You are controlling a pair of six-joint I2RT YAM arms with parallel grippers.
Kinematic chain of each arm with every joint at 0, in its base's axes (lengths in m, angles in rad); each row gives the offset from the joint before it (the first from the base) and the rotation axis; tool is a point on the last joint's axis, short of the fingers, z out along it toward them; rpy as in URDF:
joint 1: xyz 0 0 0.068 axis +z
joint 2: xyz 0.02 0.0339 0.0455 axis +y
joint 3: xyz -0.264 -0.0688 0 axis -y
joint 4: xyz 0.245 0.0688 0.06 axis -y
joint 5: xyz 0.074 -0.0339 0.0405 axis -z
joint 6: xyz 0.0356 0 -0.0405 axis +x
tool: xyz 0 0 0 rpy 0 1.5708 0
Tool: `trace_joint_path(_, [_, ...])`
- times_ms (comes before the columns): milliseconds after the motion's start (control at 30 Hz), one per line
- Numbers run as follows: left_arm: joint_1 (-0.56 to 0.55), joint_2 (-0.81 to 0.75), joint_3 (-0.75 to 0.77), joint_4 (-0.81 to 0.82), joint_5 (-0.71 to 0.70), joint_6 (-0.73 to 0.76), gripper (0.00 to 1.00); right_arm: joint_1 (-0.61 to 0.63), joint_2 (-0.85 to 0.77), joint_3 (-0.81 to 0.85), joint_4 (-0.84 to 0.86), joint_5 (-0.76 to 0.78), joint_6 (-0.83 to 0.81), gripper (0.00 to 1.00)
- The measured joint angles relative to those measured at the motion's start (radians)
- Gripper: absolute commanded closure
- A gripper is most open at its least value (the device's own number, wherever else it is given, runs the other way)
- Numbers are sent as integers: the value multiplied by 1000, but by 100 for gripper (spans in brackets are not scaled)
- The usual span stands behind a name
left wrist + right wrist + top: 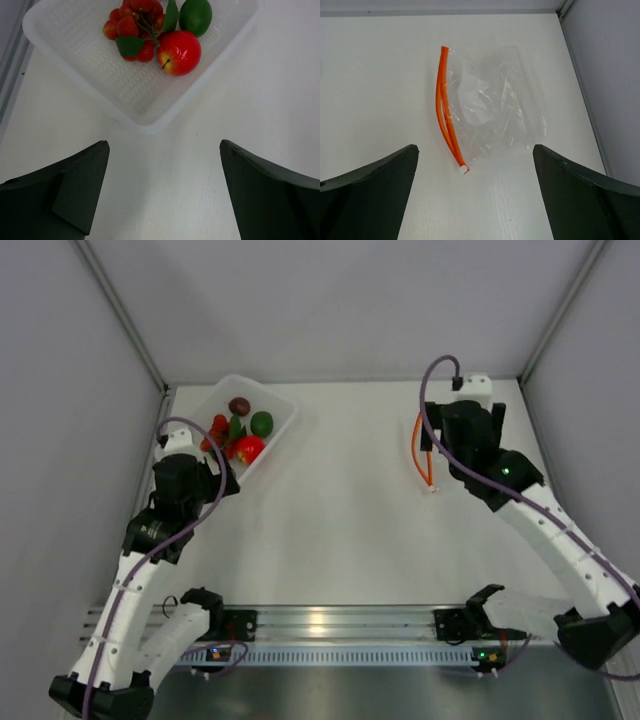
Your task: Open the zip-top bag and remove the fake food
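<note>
The zip-top bag lies flat and crumpled on the white table at the far right, and nothing shows inside it. Its orange zip strip runs along the left edge, its two strands slightly apart. My right gripper hovers open just short of the bag, holding nothing. The fake food sits in a translucent tub: a red apple, a green ball, a cluster of little red balls with leaves and a dark maroon ball. My left gripper stands open and empty, just short of the tub's near corner.
The tub stands at the back left, close to the left wall. A grey wall rises just right of the bag. A metal rail with the arm bases runs along the near edge.
</note>
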Motion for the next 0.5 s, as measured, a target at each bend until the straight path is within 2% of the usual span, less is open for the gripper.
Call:
trace_joint_path(200, [0, -112, -4, 2, -11, 23, 2, 4, -353, -173, 5, -144, 29, 1])
trace_joint_path(367, [0, -243, -32, -2, 6, 67, 2, 5, -558, -200, -39, -168, 40, 1])
trace_joint_path(500, [0, -390, -43, -8, 53, 95, 2, 5, -652, -199, -95, -174, 42, 1])
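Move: The white bin holding the fake food lies about 23 cm ahead of my left hand, 3 cm to its left and 20 cm below. In the bin, the red apple sits some 18 cm ahead and 2 cm right of that hand, the green fruit about 25 cm ahead and 5 cm right. From my right hand the emptied bag lies roughly 19 cm ahead, 8 cm to the right and 28 cm below; its orange zip edge is straight ahead at that distance. I draw both empty, wide-open hands away from the work. My right hand pulls back about 13 cm from the bag, drifting some 5 cm right and 5 cm up, its fingers tipping up and its left side rising, and it slows at the end. My left hand backs off from the bin while rising, about 6 cm each way and gathering speed, its fingers tipping up nearly 20 degrees. ##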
